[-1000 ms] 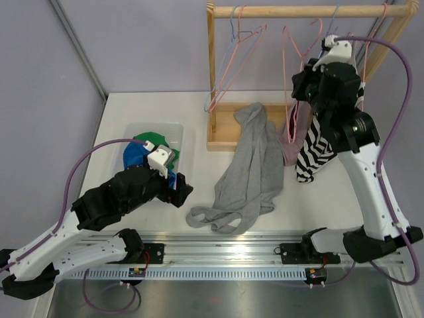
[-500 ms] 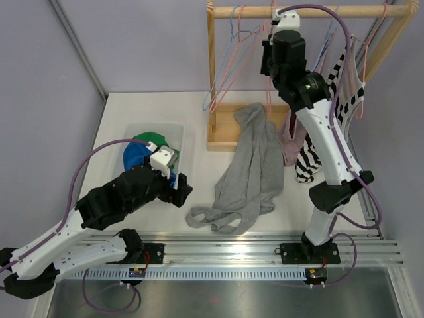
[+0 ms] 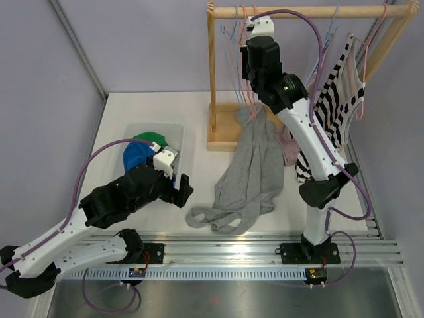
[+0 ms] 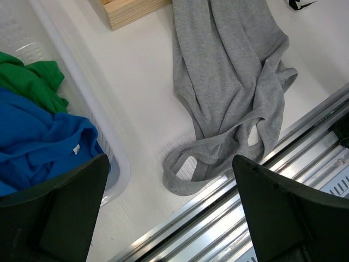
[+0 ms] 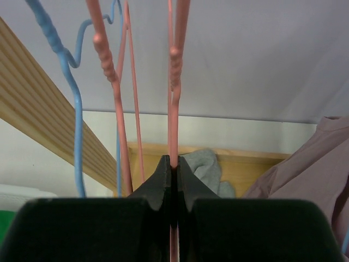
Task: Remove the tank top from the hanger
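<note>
A grey tank top (image 3: 255, 165) lies crumpled on the table, its upper end on the wooden rack's base; the left wrist view shows it too (image 4: 229, 82). A black-and-white striped tank top (image 3: 334, 99) hangs on a pink hanger at the right of the rail. My right gripper (image 3: 250, 78) is high up by the left part of the rail. Its jaws are shut on the wire of a bare pink hanger (image 5: 173, 109). My left gripper (image 4: 169, 161) is open and empty, well above the table between the bin and the grey top's straps.
A wooden rack (image 3: 298, 11) stands at the back with several pink and blue hangers (image 5: 73, 98). A mauve garment (image 3: 289, 149) hangs below the rail. A clear bin (image 3: 173, 126) holds blue and green clothes. A metal rail runs along the near edge.
My right arm has swung left along the rail, from about its middle to its left part, holding the pink hanger. The striped top now shows at the right. The left arm barely moved.
</note>
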{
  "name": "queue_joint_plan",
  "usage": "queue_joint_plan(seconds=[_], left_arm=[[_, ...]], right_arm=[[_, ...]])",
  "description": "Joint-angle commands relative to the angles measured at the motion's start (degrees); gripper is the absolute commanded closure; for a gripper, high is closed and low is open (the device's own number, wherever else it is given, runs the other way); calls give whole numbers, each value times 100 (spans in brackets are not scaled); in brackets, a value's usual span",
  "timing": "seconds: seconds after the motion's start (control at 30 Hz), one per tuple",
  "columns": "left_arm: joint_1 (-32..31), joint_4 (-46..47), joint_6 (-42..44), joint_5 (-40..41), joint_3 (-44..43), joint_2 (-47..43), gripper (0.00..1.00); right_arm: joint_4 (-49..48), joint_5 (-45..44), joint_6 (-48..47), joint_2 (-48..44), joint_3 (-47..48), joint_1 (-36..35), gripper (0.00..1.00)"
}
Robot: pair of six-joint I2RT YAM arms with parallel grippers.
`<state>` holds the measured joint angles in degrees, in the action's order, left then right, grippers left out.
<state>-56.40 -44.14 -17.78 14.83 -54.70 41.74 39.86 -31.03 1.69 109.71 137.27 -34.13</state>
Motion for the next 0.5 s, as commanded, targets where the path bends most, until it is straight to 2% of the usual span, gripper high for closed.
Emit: queue_joint_plan(seconds=[0.0,0.07,0.1,0.23,0.43,0.47], left_arm=[[50,195,3,2,-32,-43,1],[59,213,-50,63,-76,-25,1],[59,230,-102,90,-102,-8,1],[59,362,-340,196,-190,124,1],[6,1003,-981,406,-138,782,1],[-28,1108,-1051,415,-129,897,1]], right_arm=[[-21,-106,-47,-160,-58,-85,99],[-74,35,-20,-423,-218,-85,93],[-92,61,-3,-520,-384,-94,79],[-171,184,33,-1204,-736,-85,64],[197,457,112,-1934,-719,-85,39],[311,527,121,-2049,-746,-85,23]])
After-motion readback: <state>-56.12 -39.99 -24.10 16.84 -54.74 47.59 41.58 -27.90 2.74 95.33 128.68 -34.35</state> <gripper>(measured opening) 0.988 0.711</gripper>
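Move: The emptied pink hanger is in the right hand's shut fingers; the wooden bar runs some 18 cm above and 5 cm ahead of them. The other pink and blue hangers dangle about 4 cm to this hand's left and 2 cm ahead, the rack post 11 cm left and 3 cm ahead. From the left hand, the grey tank top's middle lies roughly 17 cm ahead, 20 cm right and 23 cm down; the bin is about 20 cm ahead, 15 cm left and 20 cm down. The pink hanger is let go: the right fingers open from shut to about two-thirds and the hand backs off it some 6 cm towards the base, then also rises about 5 cm while drifting 3 cm right. Late on, the empty left hand, still wide open, starts right and forward towards the grey tank top, about 2.5 cm, sinking slightly. ##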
